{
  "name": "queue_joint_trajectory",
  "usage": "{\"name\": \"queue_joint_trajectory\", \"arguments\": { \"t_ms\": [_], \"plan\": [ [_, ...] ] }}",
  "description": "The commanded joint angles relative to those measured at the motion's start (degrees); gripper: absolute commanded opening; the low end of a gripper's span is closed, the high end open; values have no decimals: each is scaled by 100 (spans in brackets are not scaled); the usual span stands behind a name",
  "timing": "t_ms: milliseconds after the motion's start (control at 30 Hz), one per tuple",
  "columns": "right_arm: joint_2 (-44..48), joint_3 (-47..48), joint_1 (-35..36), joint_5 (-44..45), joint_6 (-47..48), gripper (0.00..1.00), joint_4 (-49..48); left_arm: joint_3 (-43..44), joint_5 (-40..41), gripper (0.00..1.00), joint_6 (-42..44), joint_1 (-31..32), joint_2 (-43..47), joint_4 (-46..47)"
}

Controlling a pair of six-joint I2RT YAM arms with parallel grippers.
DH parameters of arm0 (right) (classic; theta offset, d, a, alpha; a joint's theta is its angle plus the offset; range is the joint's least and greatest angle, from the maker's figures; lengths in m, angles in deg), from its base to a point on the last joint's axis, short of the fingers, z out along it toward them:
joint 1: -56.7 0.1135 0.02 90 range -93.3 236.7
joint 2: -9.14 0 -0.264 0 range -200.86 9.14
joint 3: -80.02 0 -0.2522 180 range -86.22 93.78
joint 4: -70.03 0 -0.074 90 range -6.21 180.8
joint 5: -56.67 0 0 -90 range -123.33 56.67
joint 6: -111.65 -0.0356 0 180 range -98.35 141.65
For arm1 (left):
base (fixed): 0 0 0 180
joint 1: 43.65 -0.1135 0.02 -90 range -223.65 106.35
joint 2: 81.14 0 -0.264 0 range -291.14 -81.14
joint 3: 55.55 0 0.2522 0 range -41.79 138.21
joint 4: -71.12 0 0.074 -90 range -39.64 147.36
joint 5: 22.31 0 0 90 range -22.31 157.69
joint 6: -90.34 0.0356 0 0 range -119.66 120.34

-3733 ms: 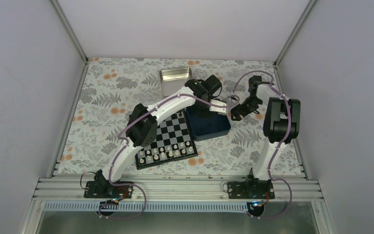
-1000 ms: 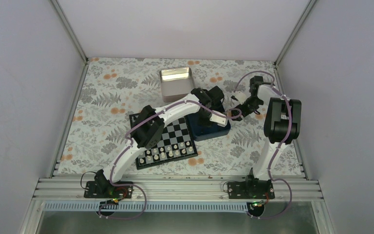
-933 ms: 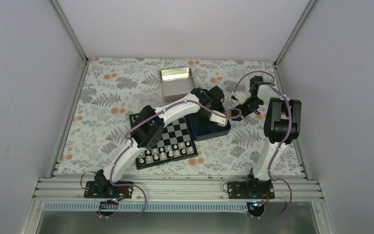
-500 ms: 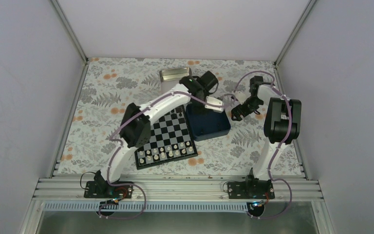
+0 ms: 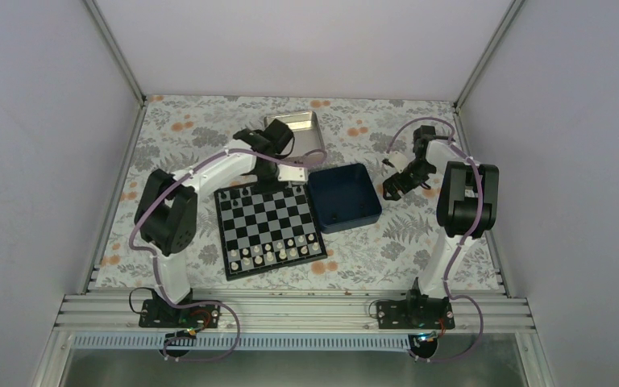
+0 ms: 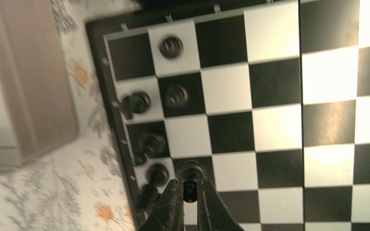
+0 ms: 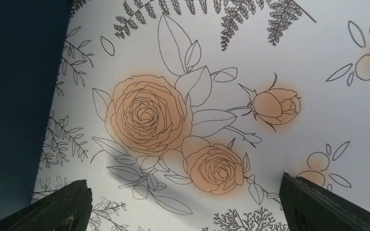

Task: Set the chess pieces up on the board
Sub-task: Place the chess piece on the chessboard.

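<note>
The board (image 5: 267, 219) lies left of centre on the table. Cream-white chessmen (image 5: 274, 254) fill its two near rows, and a few black chess pieces (image 5: 238, 194) stand along its far edge. My left gripper (image 5: 294, 176) hangs over the middle of the board's far edge. In the left wrist view the left gripper (image 6: 191, 186) is shut on a black chess piece (image 6: 191, 172), held above the board (image 6: 279, 82) near several standing black pieces (image 6: 176, 95). My right gripper (image 5: 395, 184) hovers right of the blue box. The right gripper (image 7: 185, 185) is open over bare floral cloth.
A navy blue box (image 5: 344, 196) sits just right of the board; its wall (image 7: 14, 96) shows in the right wrist view. A metal tin (image 5: 292, 129) stands behind the board, close to the left wrist, and the tin (image 6: 29, 86) also shows at that view's left edge.
The left arm has swung from above the blue box leftward to the board's far edge, gripper now shut. The right arm has stayed in place, open.
</note>
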Motion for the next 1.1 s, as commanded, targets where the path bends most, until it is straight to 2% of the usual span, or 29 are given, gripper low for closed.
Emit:
{"name": "queue_joint_trajectory", "arguments": {
  "t_ms": [0, 267, 1067],
  "plan": [
    [-148, 41, -15, -26, 6, 100, 248, -591, -50, 4, -175, -244, 492, 417],
    [-175, 45, -8, -15, -3, 100, 265, -1390, -136, 4, -224, -623, 723, 771],
    [-231, -14, 6, 14, -12, 100, 234, -1601, -273, 5, -140, -868, 391, 904]
  ]
}}
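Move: The left hand holds a black pawn head-up over the far side of the board. Square d7, where it is going, lies about 7 cm left, 1 cm back and 9 cm below. The king on e8 stands 2 cm ahead and 4 cm left, the queen on d8 2 cm ahead and 7 cm left, the g7 pawn 3 cm right. From the idle right hand, d7 is some 41 cm left and 3 cm back. The left hand carries the pawn about 7 cm left while sinking 5 cm towards d7, turning 10 degrees counter-clockwise, still gripping. ##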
